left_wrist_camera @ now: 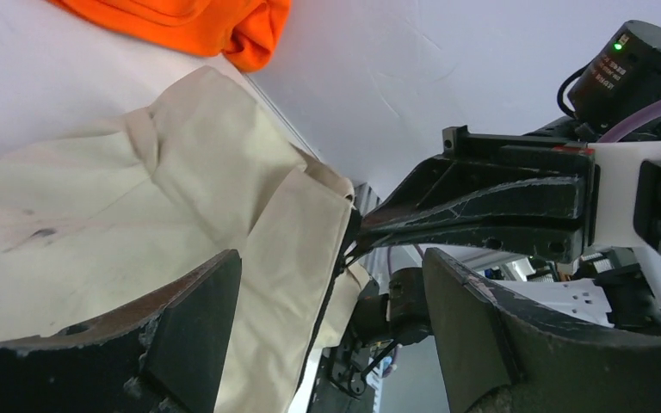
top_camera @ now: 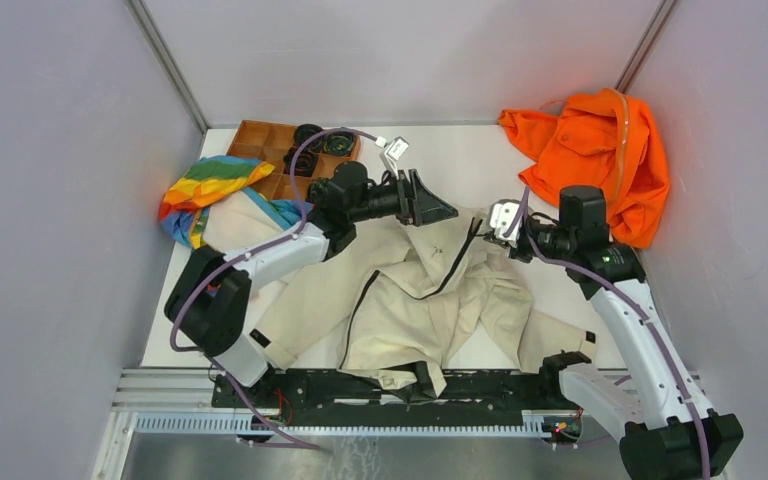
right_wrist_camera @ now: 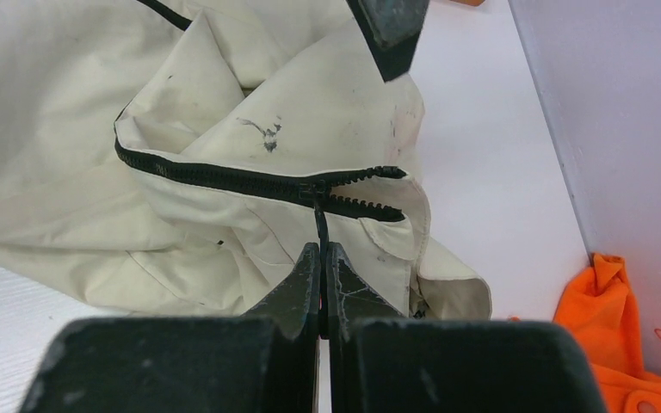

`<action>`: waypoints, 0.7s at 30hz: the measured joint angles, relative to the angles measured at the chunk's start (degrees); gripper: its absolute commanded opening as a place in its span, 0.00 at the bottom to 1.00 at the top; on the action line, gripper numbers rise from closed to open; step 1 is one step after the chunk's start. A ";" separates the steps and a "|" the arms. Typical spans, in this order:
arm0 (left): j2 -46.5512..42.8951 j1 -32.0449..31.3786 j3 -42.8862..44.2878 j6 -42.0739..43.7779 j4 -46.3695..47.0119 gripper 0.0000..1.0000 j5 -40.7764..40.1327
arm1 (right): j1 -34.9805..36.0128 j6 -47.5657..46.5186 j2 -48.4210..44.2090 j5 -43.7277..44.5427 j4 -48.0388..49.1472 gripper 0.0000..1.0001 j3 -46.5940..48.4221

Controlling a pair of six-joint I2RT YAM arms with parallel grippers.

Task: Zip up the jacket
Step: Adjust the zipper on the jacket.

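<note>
The beige jacket point(top_camera: 410, 290) lies spread and rumpled on the white table, its dark zipper point(right_wrist_camera: 224, 176) closed along most of its length. Near the collar sits the slider point(right_wrist_camera: 314, 188), and the last teeth beyond it are still parted. My right gripper point(right_wrist_camera: 322, 248) is shut on the black zipper pull point(right_wrist_camera: 319, 219); in the top view it point(top_camera: 497, 225) sits at the jacket's upper right. My left gripper point(top_camera: 430, 205) hovers open by the collar. In its wrist view the fingers point(left_wrist_camera: 198, 318) stand wide apart, jacket cloth point(left_wrist_camera: 138, 215) beyond them and nothing gripped.
A bright orange garment point(top_camera: 600, 150) lies at the back right by the wall. A rainbow-striped cloth point(top_camera: 205, 190) lies at the back left beside a wooden tray point(top_camera: 260, 135) holding black rolls point(top_camera: 325, 140). Grey walls close in three sides.
</note>
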 measured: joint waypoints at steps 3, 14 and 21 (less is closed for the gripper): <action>2.27 -1.03 2.67 -1.22 0.33 0.77 0.98 | 0.00 -0.35 0.00 -0.44 0.59 0.00 -0.31; 7.48 -5.27 12.35 0.39 -9.46 0.66 2.23 | -0.02 -1.05 -0.26 -0.57 1.46 0.00 -0.68; 10.93 -6.60 19.54 5.44 -20.50 0.45 1.49 | 0.09 -1.25 -0.26 -0.55 1.46 0.00 -0.74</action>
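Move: The open upper ends of the jacket's zipper lie about 8 cm to the left hand's right, 2 cm back and roughly 4 cm below it. The slider is about 3 cm nearer the robot than those ends, at much the same height. The right fingers already hold its pull tab, with the slider some 3 cm to their left, 1 cm ahead and 2 cm below; the open ends are about 4 cm ahead of the right hand, 2 cm left and 1 cm lower. Rightward by about 6 cm, drifting back a little and sinking slightly near the end, the left hand closes in on the jacket's open zipper ends. Its fingers tip down and swing clockwise, each by some 10 degrees, and narrow from wide open to about half. The right hand stays in place, keeping its shut grip on the pull tab. ##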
